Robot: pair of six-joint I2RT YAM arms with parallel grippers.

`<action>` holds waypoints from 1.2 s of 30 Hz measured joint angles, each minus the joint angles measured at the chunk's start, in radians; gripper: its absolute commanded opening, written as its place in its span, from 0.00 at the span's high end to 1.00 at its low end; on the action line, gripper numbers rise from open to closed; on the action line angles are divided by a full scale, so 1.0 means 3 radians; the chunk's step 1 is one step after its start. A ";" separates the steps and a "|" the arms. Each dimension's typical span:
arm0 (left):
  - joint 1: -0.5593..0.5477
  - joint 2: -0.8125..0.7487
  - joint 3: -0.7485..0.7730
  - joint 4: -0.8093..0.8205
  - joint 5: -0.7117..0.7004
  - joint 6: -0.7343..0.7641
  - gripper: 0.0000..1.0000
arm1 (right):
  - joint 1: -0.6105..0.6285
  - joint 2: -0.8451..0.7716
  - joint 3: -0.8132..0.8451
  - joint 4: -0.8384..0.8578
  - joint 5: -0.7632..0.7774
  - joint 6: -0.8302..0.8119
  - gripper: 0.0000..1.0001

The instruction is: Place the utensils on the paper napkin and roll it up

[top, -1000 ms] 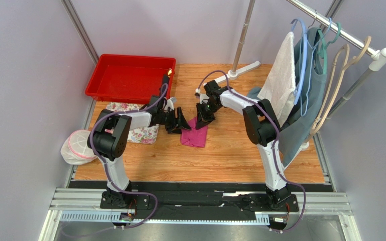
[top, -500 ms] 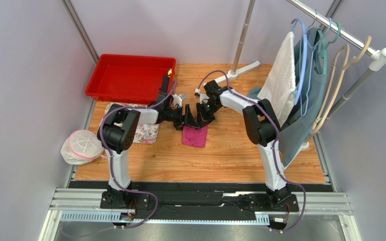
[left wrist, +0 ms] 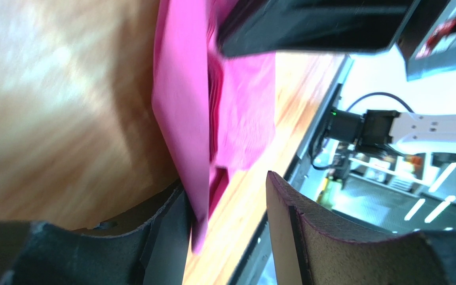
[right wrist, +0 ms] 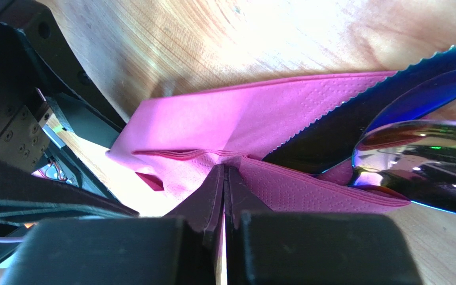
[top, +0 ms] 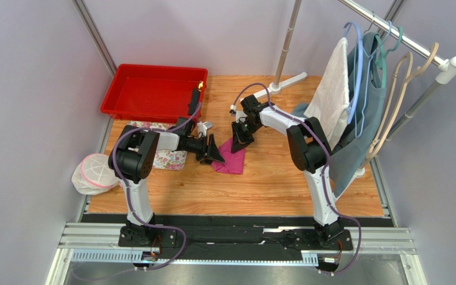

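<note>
The magenta paper napkin (top: pixel 231 159) lies folded on the wooden table between my two grippers. In the right wrist view the utensils rest on the paper napkin (right wrist: pixel 260 113): a dark serrated knife (right wrist: pixel 355 113) and a shiny purplish spoon (right wrist: pixel 418 151). My right gripper (right wrist: pixel 224 173) is shut, its tips pinching a raised fold of the napkin at its far edge. My left gripper (left wrist: pixel 227 205) is open at the napkin's left edge. A lifted flap of the paper napkin (left wrist: pixel 183 119) hangs between its jaws, against the left finger (left wrist: pixel 165 237).
A red tray (top: pixel 153 92) stands at the back left. A flower-print cloth (top: pixel 168 159) lies under the left arm and a white mesh bag (top: pixel 93 172) sits at the table's left edge. A clothes rack (top: pixel 361 77) with hangers fills the right side.
My left gripper went up beside the right gripper, then came back down-left to the napkin's left edge with its jaws narrower. The napkin's left corner has shifted. The right gripper stayed put.
</note>
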 measured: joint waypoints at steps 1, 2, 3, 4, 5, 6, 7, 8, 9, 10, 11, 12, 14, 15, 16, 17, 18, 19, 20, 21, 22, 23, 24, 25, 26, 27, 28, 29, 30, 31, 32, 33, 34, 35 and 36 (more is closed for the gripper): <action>0.0020 -0.0014 -0.0050 0.0003 0.0036 -0.0006 0.42 | 0.0000 0.0000 0.0001 -0.0001 0.0000 0.0000 1.00; 0.0037 -0.0020 -0.0090 0.0014 0.0078 -0.0027 0.40 | 0.0000 0.0000 0.0001 -0.0001 0.0000 -0.0001 1.00; 0.0046 -0.0027 -0.0128 0.0051 0.0113 -0.0062 0.34 | 0.0000 0.0000 0.0001 -0.0001 0.0000 -0.0001 1.00; 0.0056 -0.0034 -0.0183 0.0140 0.0155 -0.0137 0.32 | 0.0000 0.0000 0.0003 -0.0001 0.0000 -0.0001 1.00; 0.0058 -0.0043 -0.0219 0.0197 0.0179 -0.0188 0.29 | 0.0000 0.0000 0.0003 -0.0001 0.0000 -0.0001 1.00; 0.0060 -0.0055 -0.0261 0.0277 0.0220 -0.0268 0.25 | 0.0000 0.0000 0.0003 -0.0003 0.0000 -0.0001 1.00; 0.0061 -0.0070 -0.0305 0.0381 0.0244 -0.0365 0.23 | 0.0000 0.0000 0.0003 -0.0003 0.0000 -0.0001 1.00; 0.0061 -0.0083 -0.0350 0.0495 0.0253 -0.0476 0.22 | 0.0000 0.0000 0.0003 -0.0003 0.0000 -0.0001 1.00; 0.0061 -0.0097 -0.0393 0.0603 0.0256 -0.0565 0.21 | 0.0000 0.0000 0.0003 -0.0001 0.0000 -0.0001 1.00; 0.0061 -0.0116 -0.0449 0.0729 0.0249 -0.0678 0.21 | 0.0000 0.0000 0.0003 -0.0001 0.0000 -0.0001 1.00; 0.0061 -0.0139 -0.0523 0.0876 0.0228 -0.0805 0.21 | 0.0000 0.0000 0.0003 -0.0003 0.0000 -0.0001 1.00; 0.0061 -0.0149 -0.0548 0.0917 0.0217 -0.0841 0.21 | 0.0000 0.0000 0.0003 -0.0003 0.0000 -0.0001 1.00; 0.0061 -0.0217 -0.0734 0.1239 0.0128 -0.1151 0.21 | 0.0000 0.0000 0.0003 -0.0003 0.0000 -0.0001 1.00; 0.0061 -0.0235 -0.0773 0.1316 0.0093 -0.1230 0.21 | 0.0000 0.0000 0.0003 -0.0003 0.0000 -0.0001 1.00; 0.0061 -0.0247 -0.0797 0.1376 0.0060 -0.1303 0.22 | 0.0000 0.0000 0.0003 -0.0001 0.0000 -0.0001 1.00; 0.0061 -0.0256 -0.0819 0.1442 0.0013 -0.1380 0.22 | 0.0000 0.0000 0.0003 -0.0001 0.0000 -0.0001 1.00; 0.0061 -0.0264 -0.0834 0.1504 -0.0038 -0.1450 0.22 | 0.0000 0.0000 0.0003 -0.0003 0.0000 -0.0001 1.00; 0.0061 -0.0271 -0.0841 0.1565 -0.0085 -0.1517 0.22 | 0.0000 0.0000 0.0003 -0.0003 0.0000 -0.0001 1.00; 0.0061 -0.0277 -0.0841 0.1628 -0.0127 -0.1583 0.23 | 0.0000 0.0000 0.0003 -0.0003 0.0000 -0.0001 1.00; 0.0061 -0.0282 -0.0841 0.1698 -0.0161 -0.1631 0.23 | 0.0000 0.0000 0.0003 -0.0003 0.0000 -0.0001 1.00; 0.0061 -0.0286 -0.0839 0.1762 -0.0187 -0.1681 0.23 | 0.0000 0.0000 0.0003 -0.0001 0.0000 -0.0001 1.00; 0.0061 -0.0286 -0.0833 0.1837 -0.0211 -0.1736 0.23 | 0.0000 0.0000 0.0003 -0.0001 0.0000 -0.0001 1.00; 0.0060 -0.0286 -0.0823 0.1890 -0.0228 -0.1773 0.23 | 0.0000 0.0000 0.0003 -0.0003 0.0000 -0.0001 1.00; 0.0056 -0.0286 -0.0813 0.1928 -0.0244 -0.1799 0.23 | 0.0000 0.0000 0.0003 -0.0003 0.0000 -0.0001 1.00; 0.0052 -0.0286 -0.0801 0.1970 -0.0259 -0.1826 0.23 | 0.0000 0.0000 0.0003 -0.0003 0.0000 -0.0001 1.00; 0.0047 -0.0286 -0.0796 0.2017 -0.0271 -0.1848 0.23 | 0.0000 0.0000 0.0003 -0.0003 0.0000 -0.0001 1.00; 0.0041 -0.0286 -0.0795 0.2065 -0.0282 -0.1873 0.22 | 0.0000 0.0000 0.0003 -0.0001 0.0000 -0.0001 1.00; 0.0031 -0.0286 -0.0795 0.2097 -0.0285 -0.1884 0.22 | 0.0000 0.0000 0.0003 -0.0001 0.0000 -0.0001 1.00; 0.0015 -0.0286 -0.0795 0.2130 -0.0290 -0.1900 0.21 | 0.0000 0.0000 0.0003 -0.0003 0.0000 0.0000 1.00; -0.0001 -0.0286 -0.0795 0.2158 -0.0294 -0.1906 0.21 | 0.0000 0.0000 0.0003 -0.0001 0.0000 -0.0001 1.00; -0.0022 -0.0286 -0.0795 0.2185 -0.0296 -0.1907 0.21 | 0.0000 0.0000 0.0003 -0.0003 0.0000 0.0000 1.00; -0.0045 -0.0286 -0.0795 0.2204 -0.0304 -0.1906 0.21 | 0.0000 0.0000 0.0003 -0.0003 0.0000 -0.0001 1.00; -0.0057 -0.0286 -0.0795 0.2213 -0.0313 -0.1906 0.21 | 0.0000 0.0000 0.0003 -0.0003 0.0000 -0.0001 1.00; -0.0071 -0.0281 -0.0795 0.2214 -0.0326 -0.1902 0.21 | 0.0000 0.0000 0.0003 -0.0003 0.0000 -0.0001 1.00; -0.0078 -0.0270 -0.0793 0.2213 -0.0338 -0.1900 0.21 | 0.0000 0.0000 0.0003 -0.0001 0.0000 0.0000 1.00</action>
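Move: Just to the left hand's right lies the part-folded napkin, its middle some 4 cm right, 1 cm ahead and 2 cm lower, with the near-left corner already at the open fingertips. The spoon's head pokes out about 10 cm ahead and 6 cm right of that hand. From the right hand, whose shut fingers already hold the fold, the napkin's middle is about 3 cm back and 2 cm left, and the spoon's head about 6 cm ahead, straight out. Spreading its fingers wider, the left hand first eases back a little over 1 cm at the napkin's left edge. Then it swings forward about 4 cm while rising some 3.5 cm and drifting right, turning nearly 20 degrees counter-clockwise, with the farther finger bearing on the left flap to lift and fold it over. The right hand stays put, shut on the fold. ##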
